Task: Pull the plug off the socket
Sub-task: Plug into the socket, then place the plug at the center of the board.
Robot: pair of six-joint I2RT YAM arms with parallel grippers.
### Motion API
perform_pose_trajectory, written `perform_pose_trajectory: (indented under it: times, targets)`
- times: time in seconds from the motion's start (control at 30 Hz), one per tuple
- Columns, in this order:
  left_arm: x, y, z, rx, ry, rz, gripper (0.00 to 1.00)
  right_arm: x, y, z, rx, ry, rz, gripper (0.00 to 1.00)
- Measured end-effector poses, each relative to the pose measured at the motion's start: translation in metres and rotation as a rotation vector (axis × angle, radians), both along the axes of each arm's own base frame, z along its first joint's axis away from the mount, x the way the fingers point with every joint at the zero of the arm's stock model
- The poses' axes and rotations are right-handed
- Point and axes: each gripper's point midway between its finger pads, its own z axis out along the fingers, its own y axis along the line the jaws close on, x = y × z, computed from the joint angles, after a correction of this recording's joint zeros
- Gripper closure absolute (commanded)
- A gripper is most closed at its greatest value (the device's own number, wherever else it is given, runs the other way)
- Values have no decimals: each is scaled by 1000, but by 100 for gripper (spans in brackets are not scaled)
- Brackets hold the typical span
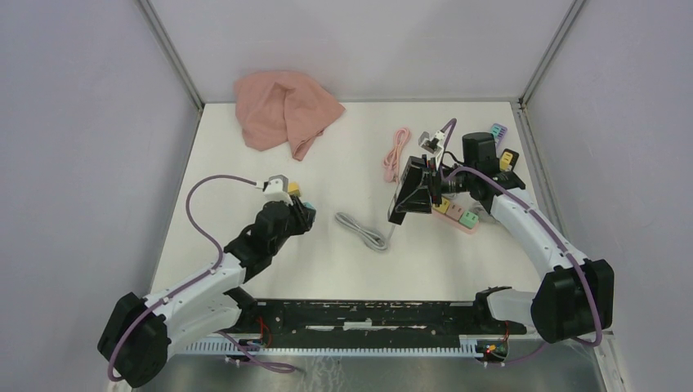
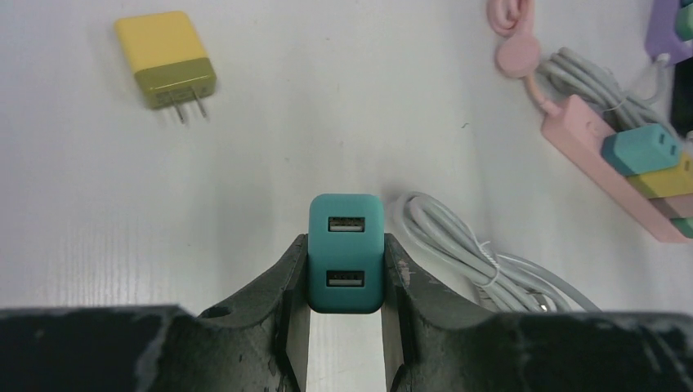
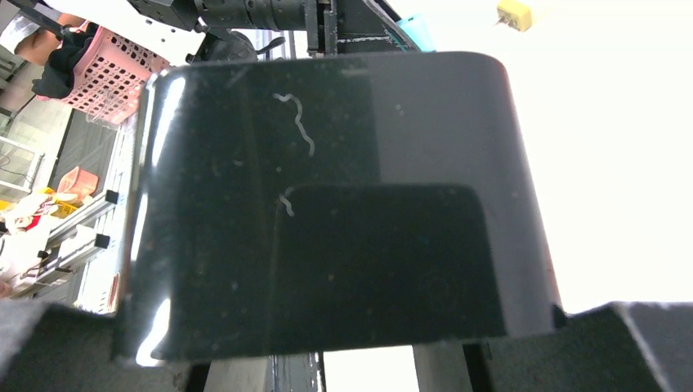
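Observation:
My left gripper (image 2: pixel 346 282) is shut on a teal two-port USB plug (image 2: pixel 346 249), held well above the table and well clear of the socket; from above it shows at the plug (image 1: pixel 304 211). The socket is a pink power strip (image 2: pixel 584 143) at the right, with a teal plug (image 2: pixel 646 149) and a yellow one (image 2: pixel 672 178) still seated in it. From above, the strip (image 1: pixel 459 217) lies beside my right gripper (image 1: pixel 418 192). That gripper is shut on a large black adapter (image 3: pixel 327 204), which fills the right wrist view.
A loose yellow plug (image 2: pixel 166 61) lies on the table at far left. A coiled grey cable (image 1: pixel 364 231) sits mid-table, with a pink cable (image 1: pixel 396 152) behind it. A pink cloth (image 1: pixel 282 108) lies at the back.

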Motion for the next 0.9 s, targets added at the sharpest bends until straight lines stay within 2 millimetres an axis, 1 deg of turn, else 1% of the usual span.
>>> perform_pose_trajectory:
  times: [0.17, 0.3, 0.47, 0.6, 0.67, 0.9]
  targets:
    - [7, 8, -21, 63, 75, 27, 97, 1, -1, -1, 0, -2, 0, 96]
    - [11, 14, -34, 102, 119, 43, 97, 1, 0, -1, 1, 3, 2, 96]
    - [16, 20, -45, 129, 155, 64, 96, 1, 0, -3, 2, 11, 5, 96]
    - [21, 23, -49, 148, 174, 77, 94, 1, 0, -3, 2, 8, 6, 96]
    - [23, 25, -52, 155, 184, 84, 92, 1, 0, -3, 2, 8, 7, 96]
    - [30, 31, -64, 190, 226, 118, 80, 2, 0, -4, 2, 4, 9, 96]
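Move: The left gripper already holds the teal plug. The bare table short of the yellow plug, where it is being brought, lies about 5 cm ahead, 4 cm left and 9 cm below. The yellow plug is some 13 cm ahead, 4 cm left and 9 cm below; the grey cable coil is level with the hand, 14 cm right and 9 cm below. From the right gripper that bare table lies about 9 cm ahead, 29 cm left and 22 cm below. Lower the left gripper about 6 cm towards the bare table in front of the yellow plug, easing it some 3 cm forward and 3 cm left as it sinks, away from the grey cable coil. Tip the fingers roughly 15 degrees farther down, rolling the left side up slightly, and keep the teal plug pinched. ##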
